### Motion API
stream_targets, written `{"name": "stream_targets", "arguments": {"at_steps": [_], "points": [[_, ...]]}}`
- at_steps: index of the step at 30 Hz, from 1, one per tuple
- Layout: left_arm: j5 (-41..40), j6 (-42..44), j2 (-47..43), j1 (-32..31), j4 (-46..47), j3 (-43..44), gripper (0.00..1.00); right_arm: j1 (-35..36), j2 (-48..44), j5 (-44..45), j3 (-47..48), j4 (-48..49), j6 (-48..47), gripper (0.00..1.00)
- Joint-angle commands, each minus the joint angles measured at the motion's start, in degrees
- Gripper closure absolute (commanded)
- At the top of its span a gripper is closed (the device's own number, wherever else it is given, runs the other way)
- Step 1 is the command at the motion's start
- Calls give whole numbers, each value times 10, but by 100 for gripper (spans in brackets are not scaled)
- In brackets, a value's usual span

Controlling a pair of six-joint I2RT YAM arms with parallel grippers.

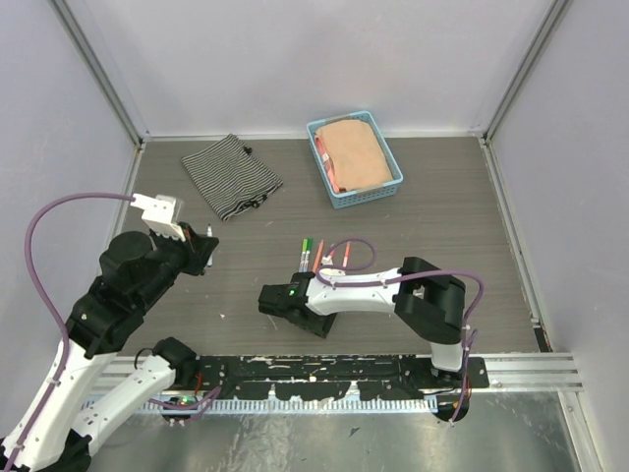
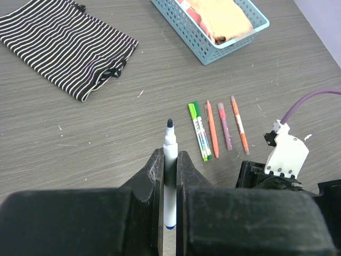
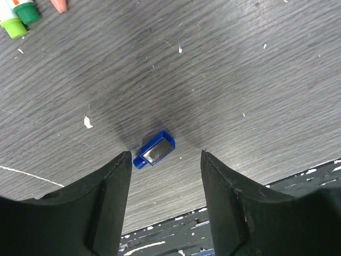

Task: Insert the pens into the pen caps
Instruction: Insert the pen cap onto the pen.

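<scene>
My left gripper is shut on a white pen with a blue end, its dark bare tip pointing away from me. In the top view this gripper hovers at the left, above the table. Several more pens, green, orange and pink, lie side by side mid-table. A small dark blue pen cap lies on its side on the table. My right gripper hangs open low over it, and the cap sits just beyond the fingertips, nearer the left finger. In the top view the right gripper hides the cap.
A striped cloth lies at the back left. A light blue basket holding peach fabric stands at the back centre. A black and metal rail runs along the near table edge, close behind my right fingers.
</scene>
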Motion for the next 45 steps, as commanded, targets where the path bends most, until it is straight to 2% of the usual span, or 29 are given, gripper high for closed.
{"name": "stream_targets", "arguments": {"at_steps": [1,19,29,35,40,45], "points": [[9,2,-6,1,20,-8,100,3,0,-8,15,-13,22,41],[7,4,-3,2,22,-7,100,-11,11,2,6,12,24,49],[7,5,-1,2,23,-7,100,-15,15,16,-1,13,22,67],[6,5,-1,1,23,-7,100,-15,8,31,-10,14,7,82],[8,3,2,2,23,-7,100,-16,-26,54,-44,51,-74,90],[20,-3,10,1,22,-3,100,-15,-88,67,-108,124,-241,91]]}}
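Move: The blue pen cap lies almost between the right hand's open fingertips, about 1 cm ahead and 1 cm below the hand point, with no sideways offset. The lime pen lies roughly 16 cm ahead and 7 cm left of this hand, the dark green pen 16 cm ahead and 5 cm left, the orange pen 15 cm ahead and 3 cm left. From the raised left hand the cap is about 27 cm to the right, 9 cm back and 28 cm below. The right hand settles about 1 cm lower over the blue pen cap and eases some 1 cm forward while its fingers, still pointing mostly down, close from a wide gap and pinch the cap between their tips. With the grip made, the hand stays low and draws about 1.5 cm to the right, starting to turn counter-clockwise by some 10 degrees. ##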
